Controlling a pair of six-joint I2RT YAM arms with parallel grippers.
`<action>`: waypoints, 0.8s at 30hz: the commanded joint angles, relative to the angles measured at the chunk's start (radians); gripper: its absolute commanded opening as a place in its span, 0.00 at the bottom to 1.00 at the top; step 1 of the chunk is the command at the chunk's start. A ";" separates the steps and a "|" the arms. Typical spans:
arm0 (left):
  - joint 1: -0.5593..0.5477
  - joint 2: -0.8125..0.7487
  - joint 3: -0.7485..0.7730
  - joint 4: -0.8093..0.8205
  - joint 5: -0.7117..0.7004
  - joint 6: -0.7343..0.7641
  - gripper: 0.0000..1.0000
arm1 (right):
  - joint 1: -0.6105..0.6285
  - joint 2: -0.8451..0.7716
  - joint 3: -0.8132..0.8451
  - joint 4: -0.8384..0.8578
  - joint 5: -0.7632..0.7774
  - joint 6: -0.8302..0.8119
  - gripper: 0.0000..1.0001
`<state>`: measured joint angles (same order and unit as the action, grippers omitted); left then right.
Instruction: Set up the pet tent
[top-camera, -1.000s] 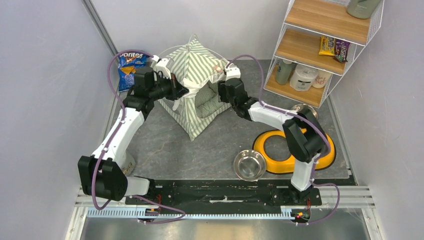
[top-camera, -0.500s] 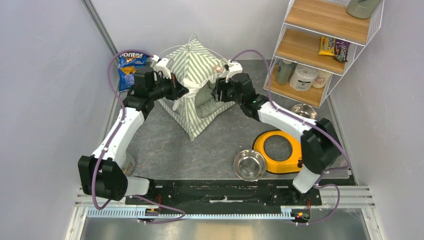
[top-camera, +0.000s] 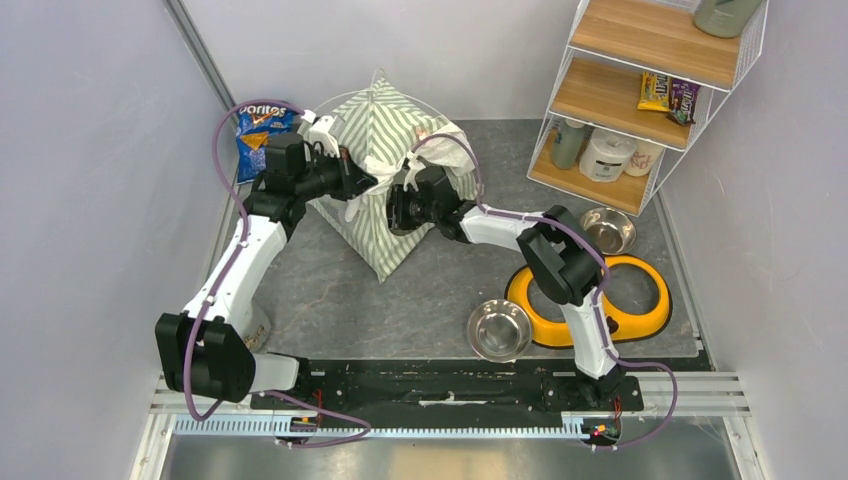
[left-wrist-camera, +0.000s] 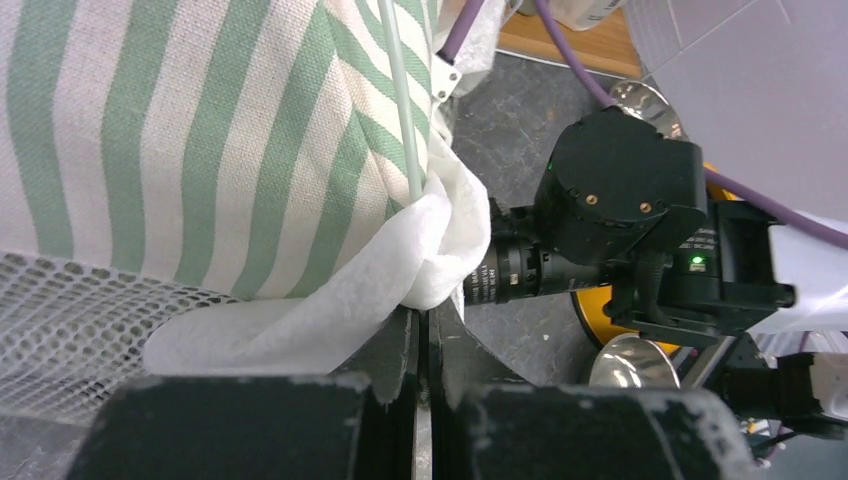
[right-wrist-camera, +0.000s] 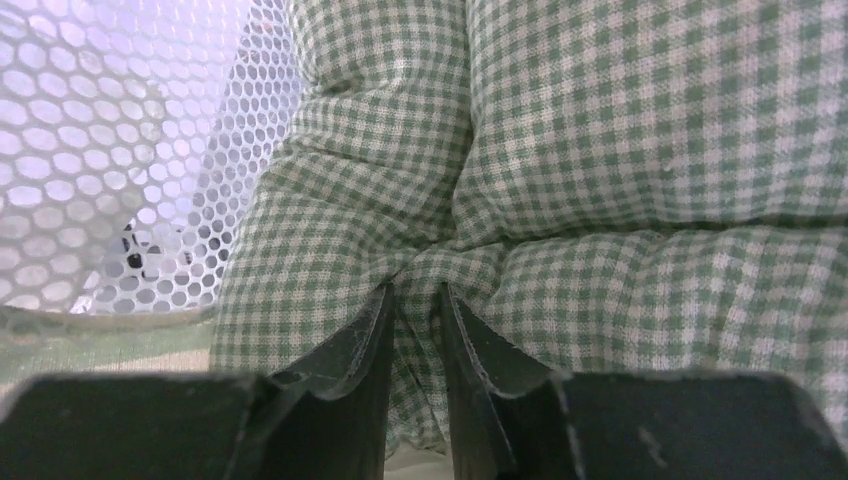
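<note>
The pet tent (top-camera: 375, 135), green-and-white striped with white mesh (right-wrist-camera: 130, 150), stands at the back middle of the table. My left gripper (top-camera: 357, 186) is at its left front corner. In the left wrist view the left gripper (left-wrist-camera: 428, 318) is shut, pinching the bunched white flap (left-wrist-camera: 400, 270) by the thin pole. My right gripper (top-camera: 396, 210) reaches into the tent's opening. In the right wrist view the right gripper (right-wrist-camera: 415, 295) is shut on a fold of the green checked cushion (right-wrist-camera: 620, 150) inside.
A Doritos bag (top-camera: 262, 130) leans at the back left. A steel bowl (top-camera: 498, 328) sits near the front, beside the yellow double-bowl holder (top-camera: 645, 305). A second bowl (top-camera: 608, 228) lies by the wire shelf (top-camera: 640, 90) at the back right.
My right arm has swung left into the tent's opening, and its jaws have closed on the cushion. The left arm holds still on the white flap.
</note>
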<state>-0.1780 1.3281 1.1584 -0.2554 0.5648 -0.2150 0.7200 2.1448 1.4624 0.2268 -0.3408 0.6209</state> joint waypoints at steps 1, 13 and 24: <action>-0.005 -0.042 0.015 0.086 0.180 -0.110 0.02 | 0.032 0.020 0.040 0.075 -0.055 0.085 0.30; -0.002 -0.070 -0.029 -0.005 -0.002 0.000 0.02 | 0.035 -0.324 -0.185 -0.052 0.298 -0.041 0.51; -0.002 -0.077 0.000 0.083 0.072 0.046 0.02 | 0.033 -0.719 -0.316 -0.321 0.558 -0.134 0.68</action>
<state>-0.1761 1.2518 1.0893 -0.2306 0.5716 -0.2356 0.7509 1.5505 1.1915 0.0452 0.0658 0.5362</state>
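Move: The cushion lies against the right fingers inside the tent, its middle about 5 cm ahead, a centimetre right and 3 cm below. From the right hand, the white door flap in the left gripper is roughly 6 cm ahead, 3 cm left and 12 cm up; the tent's front corner is some 16 cm back, 3 cm left and 8 cm down. From the left hand, the cushion is about 5 cm right, 1 cm back and 17 cm below. Nudge the right gripper about 1 cm further left against the cushion, then pull it clear through the door, up about 14 cm and some 10 cm to the right, drifting slightly back. Spread its fingers and turn it roughly 20 degrees clockwise as it leaves. Keep the left gripper pinching the white flap, easing it back a centimetre or two. ##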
